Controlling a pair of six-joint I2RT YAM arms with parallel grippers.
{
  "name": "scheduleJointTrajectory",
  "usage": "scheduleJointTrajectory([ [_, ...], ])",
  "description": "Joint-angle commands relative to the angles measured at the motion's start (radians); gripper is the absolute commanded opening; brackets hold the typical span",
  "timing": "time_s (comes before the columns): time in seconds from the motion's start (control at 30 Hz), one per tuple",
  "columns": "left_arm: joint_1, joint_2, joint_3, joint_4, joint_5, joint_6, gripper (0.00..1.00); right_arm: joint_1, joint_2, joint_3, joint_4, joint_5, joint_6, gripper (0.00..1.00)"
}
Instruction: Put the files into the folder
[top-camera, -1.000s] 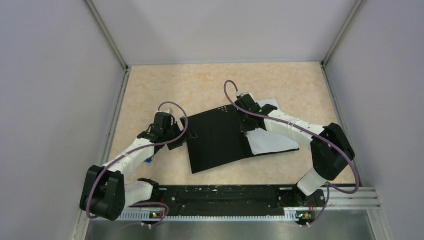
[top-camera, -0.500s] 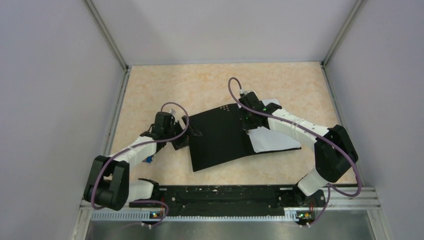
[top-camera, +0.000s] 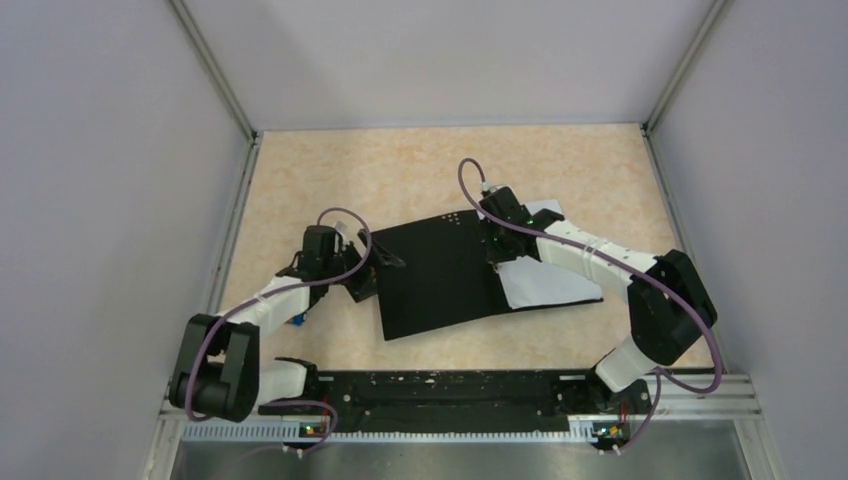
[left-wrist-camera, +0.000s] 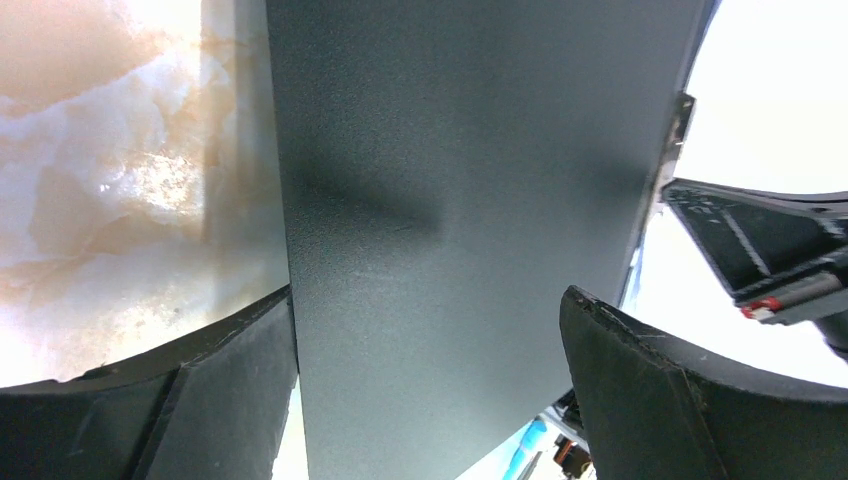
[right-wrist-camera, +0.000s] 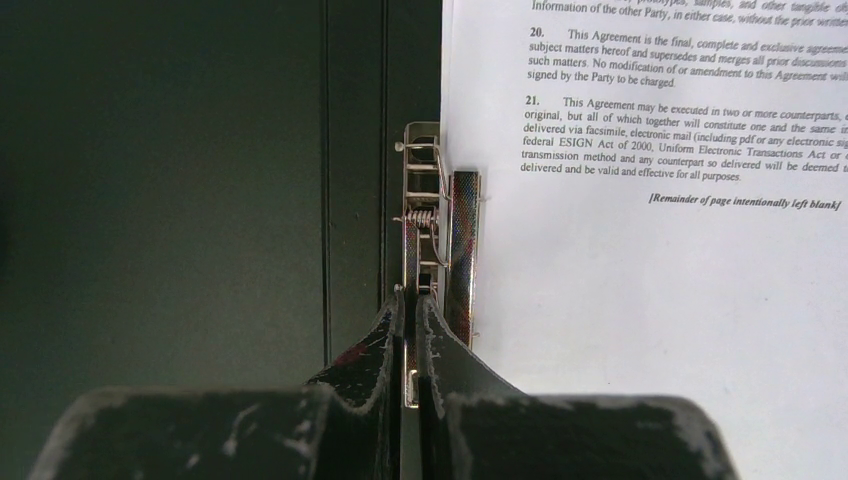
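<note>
The folder (top-camera: 430, 275) lies open in the middle of the table, black inside up. The files (top-camera: 545, 285), white printed sheets, rest on its right half. My left gripper (top-camera: 374, 270) is at the folder's left edge, open wide; in the left wrist view the black cover (left-wrist-camera: 450, 200) runs between its fingers (left-wrist-camera: 230, 400) without being squeezed. My right gripper (top-camera: 497, 248) is over the spine, shut on the thin lever of the metal spine clip (right-wrist-camera: 440, 230). The files (right-wrist-camera: 650, 260) lie just right of that clip.
A small blue block (top-camera: 298, 320) sits under my left forearm near the table's left side. Grey walls enclose the table on three sides, and a black rail (top-camera: 440, 390) runs along the near edge.
My left gripper has drawn slightly left along the folder's left edge and opened a touch wider. My right gripper shifted a little right with the clip.
</note>
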Motion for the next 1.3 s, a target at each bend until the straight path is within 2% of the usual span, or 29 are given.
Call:
scheduleJointTrajectory([
  [0.0,0.011,-0.101,0.063,-0.044,0.009,-0.003,0.98,-0.011,-0.047,-0.061,0.093,-0.047,0.031,0.00],
  [0.23,0.010,-0.118,0.141,-0.116,0.038,0.068,0.99,0.061,0.012,-0.144,0.236,-0.093,0.137,0.00],
  [0.37,0.009,-0.142,0.191,-0.162,0.040,0.104,0.99,0.111,0.058,-0.134,0.318,-0.130,0.211,0.00],
  [0.53,0.008,-0.170,0.319,-0.308,0.021,0.172,0.99,0.164,0.144,-0.090,0.416,-0.183,0.298,0.00],
  [0.7,0.006,-0.173,0.417,-0.424,-0.026,0.252,0.99,0.170,0.176,-0.082,0.498,-0.247,0.354,0.25],
  [0.83,-0.007,-0.177,0.458,-0.433,-0.005,0.264,0.99,0.169,0.147,-0.050,0.458,-0.230,0.337,0.40],
  [1.03,-0.077,-0.166,0.542,-0.431,0.030,0.265,0.99,0.137,-0.012,-0.036,0.355,-0.175,0.286,0.58],
  [1.27,-0.243,-0.093,0.645,-0.387,-0.020,0.255,0.99,0.083,-0.274,-0.022,0.144,0.038,0.203,0.79],
])
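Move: The left hand's open fingers straddle the folder's left cover: the middle of its outer edge is roughly 2 cm left, 1 cm back and 1 cm below, and the metal clip about 23 cm right and 5 cm ahead. The right hand's shut fingers are already on the clip, its middle 1 cm ahead and 1 cm below; the table spot for it lies some 9 cm left, 4 cm back and 6 cm below, and the sheets' middle 11 cm right and 2 cm ahead. With its lower finger under the cover's edge, the left hand lifts almost straight up some 19 cm, fingers wide and tips tilting up, swinging right near the end. Meanwhile the right hand, holding the clip, lowers and draws back, pushes the spine left towards the left hand, about 12 cm in all, opening near the end of the push, then rises clear with a little drift right. ##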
